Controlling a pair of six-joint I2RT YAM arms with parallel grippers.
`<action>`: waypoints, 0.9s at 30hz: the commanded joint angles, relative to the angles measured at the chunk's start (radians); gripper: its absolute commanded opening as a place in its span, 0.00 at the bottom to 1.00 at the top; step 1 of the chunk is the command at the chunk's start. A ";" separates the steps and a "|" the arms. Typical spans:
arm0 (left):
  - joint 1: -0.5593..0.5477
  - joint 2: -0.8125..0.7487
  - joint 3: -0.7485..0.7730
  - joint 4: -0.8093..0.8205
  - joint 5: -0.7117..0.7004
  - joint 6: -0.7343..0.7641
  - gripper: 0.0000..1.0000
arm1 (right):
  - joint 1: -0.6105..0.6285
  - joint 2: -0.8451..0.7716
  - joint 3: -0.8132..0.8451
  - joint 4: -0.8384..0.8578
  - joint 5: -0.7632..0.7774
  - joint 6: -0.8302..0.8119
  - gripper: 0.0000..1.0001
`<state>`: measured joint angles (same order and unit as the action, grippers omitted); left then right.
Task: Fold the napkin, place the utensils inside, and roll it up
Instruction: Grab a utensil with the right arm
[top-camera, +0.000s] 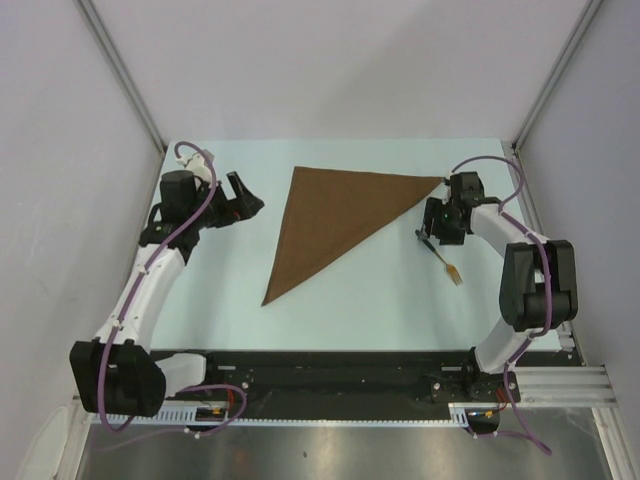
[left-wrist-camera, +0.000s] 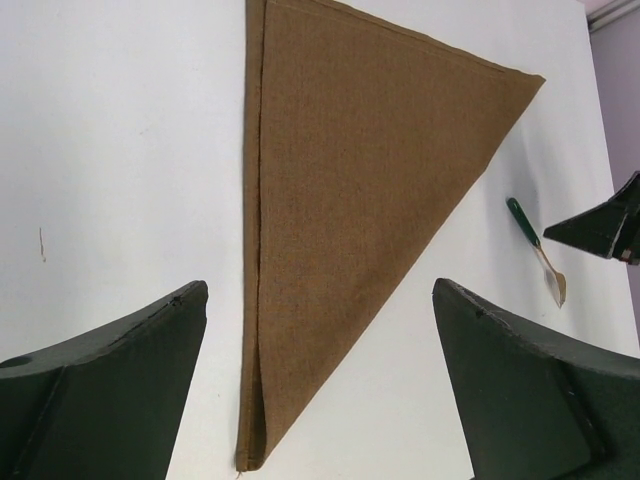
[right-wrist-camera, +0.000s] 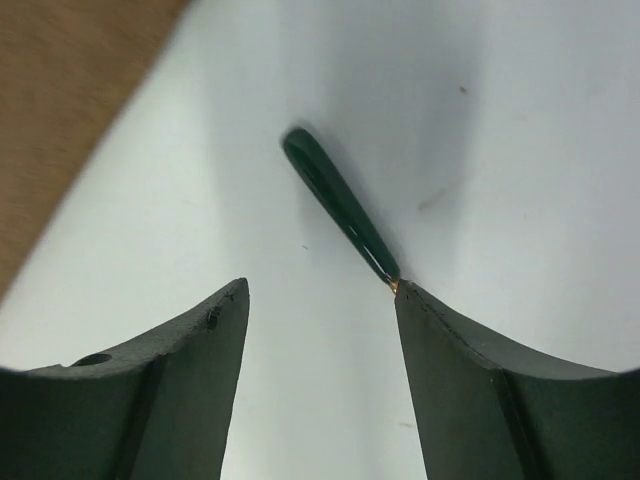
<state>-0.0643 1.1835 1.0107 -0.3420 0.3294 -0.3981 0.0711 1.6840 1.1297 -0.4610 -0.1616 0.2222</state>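
The brown napkin (top-camera: 335, 220) (left-wrist-camera: 350, 180) lies flat on the table, folded into a triangle with its long point toward the near side. The fork (top-camera: 445, 260) (left-wrist-camera: 535, 245) lies on the table just nearer than the napkin's right corner, dark handle away from me and gold tines nearer. My left gripper (top-camera: 245, 195) (left-wrist-camera: 318, 288) hovers open to the left of the napkin, holding nothing. My right gripper (top-camera: 435, 225) (right-wrist-camera: 320, 288) stands open low over the fork's handle (right-wrist-camera: 340, 205). The handle's end runs under the right-hand finger, and the gap between the fingers is bare.
The pale table (top-camera: 220, 290) is walled at the left, back and right. A black rail (top-camera: 330, 375) with both arm bases runs along the near edge. A corner of the napkin (right-wrist-camera: 70, 100) shows at the upper left of the right wrist view.
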 joint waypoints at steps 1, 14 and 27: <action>0.014 0.001 -0.003 0.024 0.034 0.019 1.00 | 0.015 0.008 -0.019 -0.065 0.094 -0.034 0.65; 0.023 0.011 -0.009 0.035 0.059 0.008 1.00 | 0.024 0.017 -0.071 -0.091 0.235 0.000 0.62; 0.032 0.013 -0.017 0.047 0.089 -0.005 1.00 | 0.076 0.057 -0.068 -0.137 0.234 -0.001 0.37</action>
<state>-0.0444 1.1992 1.0046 -0.3241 0.3889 -0.4007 0.1143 1.7359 1.0569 -0.5652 0.0509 0.2131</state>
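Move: The fork lies under the right hand, its middle about 4 cm back, 2 cm to the right and 6 cm below the fingertips; it slants, handle outward and left, tines back and right. The brown napkin's middle is some 26 cm to this hand's left and 8 cm farther out, while its right-hand corner lies around 18 cm ahead and 4 cm to the right. From the left hand the fork is roughly 50 cm to the right, 2 cm back and 22 cm below. Down over the fork's thin neck, the right hand comes back and sinks about 5 cm each way, drifting some 3 cm right and pausing briefly midway. The wrist tips the fingers more steeply down by some 10 degrees and drops its left side about as much; the half-open fingers narrow astride the shaft just below the handle, not yet pinching it. ##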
